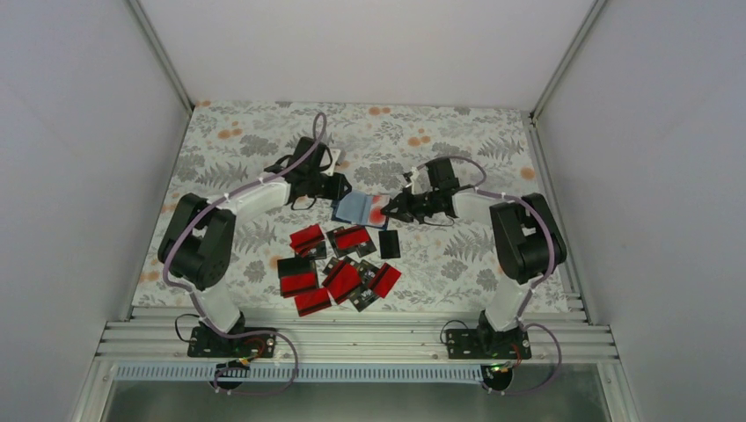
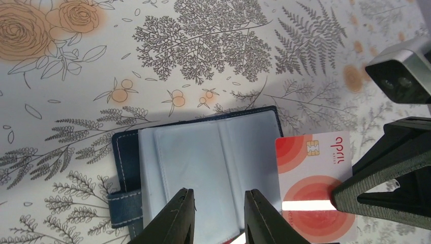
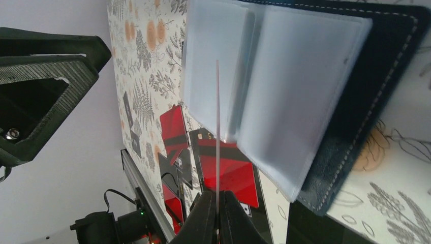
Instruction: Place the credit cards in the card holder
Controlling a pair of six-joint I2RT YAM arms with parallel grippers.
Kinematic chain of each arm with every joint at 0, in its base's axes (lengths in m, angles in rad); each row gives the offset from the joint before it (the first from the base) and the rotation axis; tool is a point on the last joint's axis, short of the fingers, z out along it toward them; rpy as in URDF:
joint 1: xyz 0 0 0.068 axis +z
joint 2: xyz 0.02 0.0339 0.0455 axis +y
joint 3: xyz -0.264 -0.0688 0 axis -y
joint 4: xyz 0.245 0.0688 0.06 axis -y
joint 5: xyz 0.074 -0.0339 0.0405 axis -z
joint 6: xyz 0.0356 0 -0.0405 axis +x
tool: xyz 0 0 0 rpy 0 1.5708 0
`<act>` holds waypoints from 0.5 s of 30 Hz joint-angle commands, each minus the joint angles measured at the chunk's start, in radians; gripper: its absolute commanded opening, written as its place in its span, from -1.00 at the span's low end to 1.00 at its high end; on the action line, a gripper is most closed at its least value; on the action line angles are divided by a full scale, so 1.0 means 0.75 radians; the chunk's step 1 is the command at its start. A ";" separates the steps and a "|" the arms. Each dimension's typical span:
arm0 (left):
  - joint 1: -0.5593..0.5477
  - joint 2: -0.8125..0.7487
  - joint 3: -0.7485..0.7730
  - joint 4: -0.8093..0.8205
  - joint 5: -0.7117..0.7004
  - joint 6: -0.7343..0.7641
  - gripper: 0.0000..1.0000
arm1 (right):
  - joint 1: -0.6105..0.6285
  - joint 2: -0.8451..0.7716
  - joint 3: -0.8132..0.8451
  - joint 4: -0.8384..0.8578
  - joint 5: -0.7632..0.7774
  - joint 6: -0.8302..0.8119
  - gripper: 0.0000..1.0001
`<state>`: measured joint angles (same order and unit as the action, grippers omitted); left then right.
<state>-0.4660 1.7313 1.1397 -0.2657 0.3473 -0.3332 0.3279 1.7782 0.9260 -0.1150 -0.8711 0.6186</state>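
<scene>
The card holder (image 1: pixel 354 207) lies open on the flowered cloth, its navy cover (image 2: pixel 125 152) spread under clear sleeves (image 2: pixel 203 162). My right gripper (image 1: pixel 390 209) is shut on a pale credit card with red blots (image 2: pixel 311 185). That card shows edge-on (image 3: pixel 217 127) between the fingertips (image 3: pixel 217 204), right beside the holder's sleeves (image 3: pixel 284 91). My left gripper (image 2: pixel 216 216) hovers low over the sleeves, jaws apart with nothing between them. Several red and black credit cards (image 1: pixel 339 268) lie scattered nearer the arm bases.
A lone black card (image 1: pixel 390 243) lies right of the red pile. White walls enclose the table on three sides. An aluminium rail (image 1: pixel 352 334) runs along the near edge. The right arm's camera housing (image 2: pixel 401 76) is close to the holder's right side.
</scene>
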 commanded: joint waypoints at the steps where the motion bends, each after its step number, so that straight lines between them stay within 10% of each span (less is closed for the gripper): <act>1: -0.024 0.067 0.082 -0.075 -0.100 0.060 -0.50 | 0.034 0.076 0.088 -0.032 -0.017 -0.026 -0.92; 15: -0.035 0.219 0.126 -0.108 -0.155 0.094 -0.59 | 0.058 0.214 0.172 0.036 0.000 0.022 -0.92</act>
<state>-0.4892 1.8717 1.2018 -0.3325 0.2562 -0.2867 0.3614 1.9095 1.0222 -0.1146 -0.8673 0.6235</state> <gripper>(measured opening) 0.211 0.043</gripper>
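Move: The open card holder's middle is about 4 cm right of the left hand, 2 cm back and 9 cm below; the white-and-red card in the right fingers is some 7 cm right of that hand, 5 cm back and 5 cm lower. From the right hand, the holder's middle is roughly 6 cm left, 3 cm ahead and 6 cm down. The loose black card is 7 cm back, 1 cm right and 7 cm below the right hand. Still pinching the white-and-red card by its edge, the right hand eases down about 2 cm, left about as far and slightly forward, carrying the card farther over the holder. The left hand sinks about 5 cm towards the clear sleeves, fingers steepening by some 10 degrees and still slightly apart; no touch on the sleeves can be made out. ##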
